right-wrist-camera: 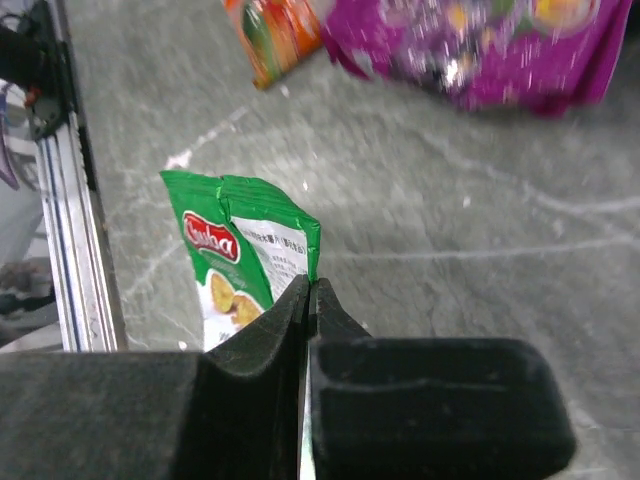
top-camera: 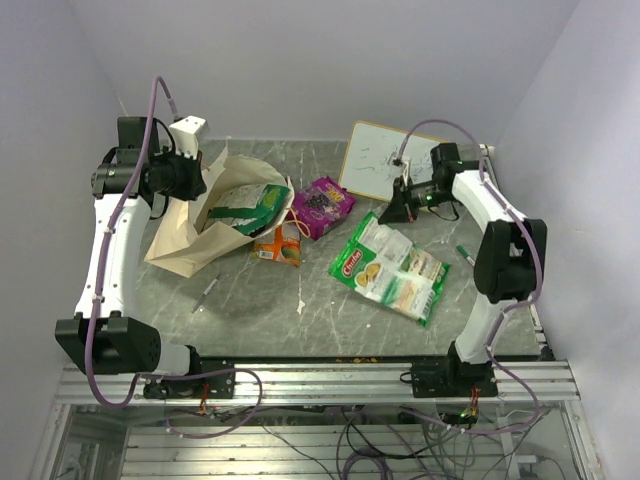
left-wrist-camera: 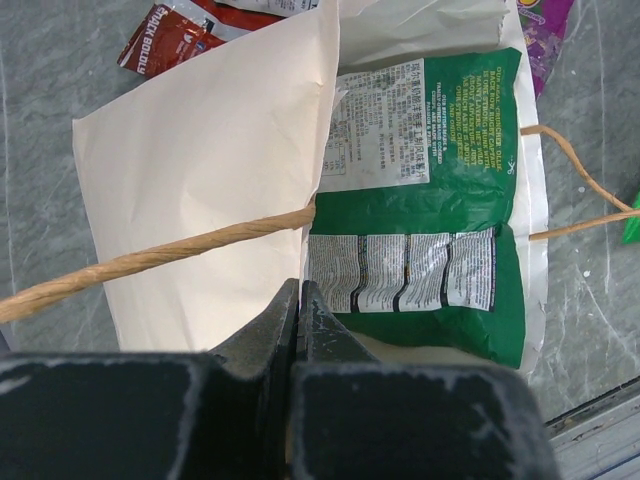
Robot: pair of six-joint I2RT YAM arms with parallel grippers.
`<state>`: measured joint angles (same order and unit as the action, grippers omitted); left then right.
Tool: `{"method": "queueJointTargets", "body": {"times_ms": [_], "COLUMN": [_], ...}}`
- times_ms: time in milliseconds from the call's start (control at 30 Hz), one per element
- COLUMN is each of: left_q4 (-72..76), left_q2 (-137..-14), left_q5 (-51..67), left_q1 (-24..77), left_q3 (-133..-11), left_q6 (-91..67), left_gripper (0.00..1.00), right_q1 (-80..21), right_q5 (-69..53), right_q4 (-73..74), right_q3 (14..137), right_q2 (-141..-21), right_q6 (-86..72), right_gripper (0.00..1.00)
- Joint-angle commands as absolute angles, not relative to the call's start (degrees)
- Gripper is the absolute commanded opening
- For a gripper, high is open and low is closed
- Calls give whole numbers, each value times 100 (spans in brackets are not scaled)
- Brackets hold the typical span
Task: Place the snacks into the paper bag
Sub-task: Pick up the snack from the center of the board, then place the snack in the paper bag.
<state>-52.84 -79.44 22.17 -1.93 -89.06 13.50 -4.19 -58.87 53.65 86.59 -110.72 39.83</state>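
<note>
The paper bag [top-camera: 190, 240] lies on its side at the left with its mouth toward the middle. My left gripper [top-camera: 190, 178] is shut on the bag's rim [left-wrist-camera: 200, 150], fingertips pinched together beside the cord handle [left-wrist-camera: 150, 262]. A green snack packet [left-wrist-camera: 430, 230] lies inside the mouth. On the table lie an orange packet [top-camera: 280, 245], a purple packet [top-camera: 322, 205] and a large green-and-white packet [top-camera: 390, 268]. My right gripper [top-camera: 400, 205] is shut on the upper edge of the green-and-white packet [right-wrist-camera: 240, 250], which bends up at the jaws [right-wrist-camera: 312, 285].
A framed whiteboard [top-camera: 385, 150] lies at the back, behind my right gripper. A thin pen lies near the front and a green marker [top-camera: 465, 255] at the right. A red packet [left-wrist-camera: 165, 40] shows beyond the bag. Walls close in on three sides.
</note>
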Motion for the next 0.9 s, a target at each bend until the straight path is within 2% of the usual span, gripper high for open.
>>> {"method": "queueJointTargets", "body": {"times_ms": [0,267,567,867], "left_q4": [-5113,-5233,-5502,-5585], "left_q2": [-7777,-7911,-8123,-8299], "left_q5": [2255,2338,2421,2042], "left_q1": [-225,-220,-207,-133], "left_q3": [-8893,-9173,-9582,-9869], "left_q6": [1549,1752,1733,1617], "left_gripper": [7,7,7,7], "right_q1": [-404,-408,-656,-1299], "right_q5": [-6518,-6907,-6642,-5869], "right_q4": [5044,4587,2555,2546], "right_q3": [8881,9037,8827,10202], "right_q2": [-10314,-9593,-8601,-8829], "right_q6": [3561,3026,1150,731], "right_gripper": [0,0,0,0]}}
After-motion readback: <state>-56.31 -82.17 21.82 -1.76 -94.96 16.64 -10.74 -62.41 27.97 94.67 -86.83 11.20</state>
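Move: The right hand already holds the green-and-white snack by a corner, roughly 12 cm above the table. From this hand the paper bag's mouth lies about 32 cm left, 4 cm ahead and slightly lower; the purple snack is 13 cm left and 8 cm ahead, the orange snack 24 cm left and level with it, the whiteboard 19 cm ahead and 5 cm right. From the left hand, the mouth is some 11 cm right, 4 cm ahead and 18 cm below. Straight up goes the right hand, fast, by about 25 cm, drifting left over the last part to the paper bag's side, its shut fingers still pinching the snack's corner. The wrist rolls and its left-pointing fingers tip up towards level, some 35 degrees in all. The left hand keeps its pinch on the paper bag's rim, easing up slightly. ##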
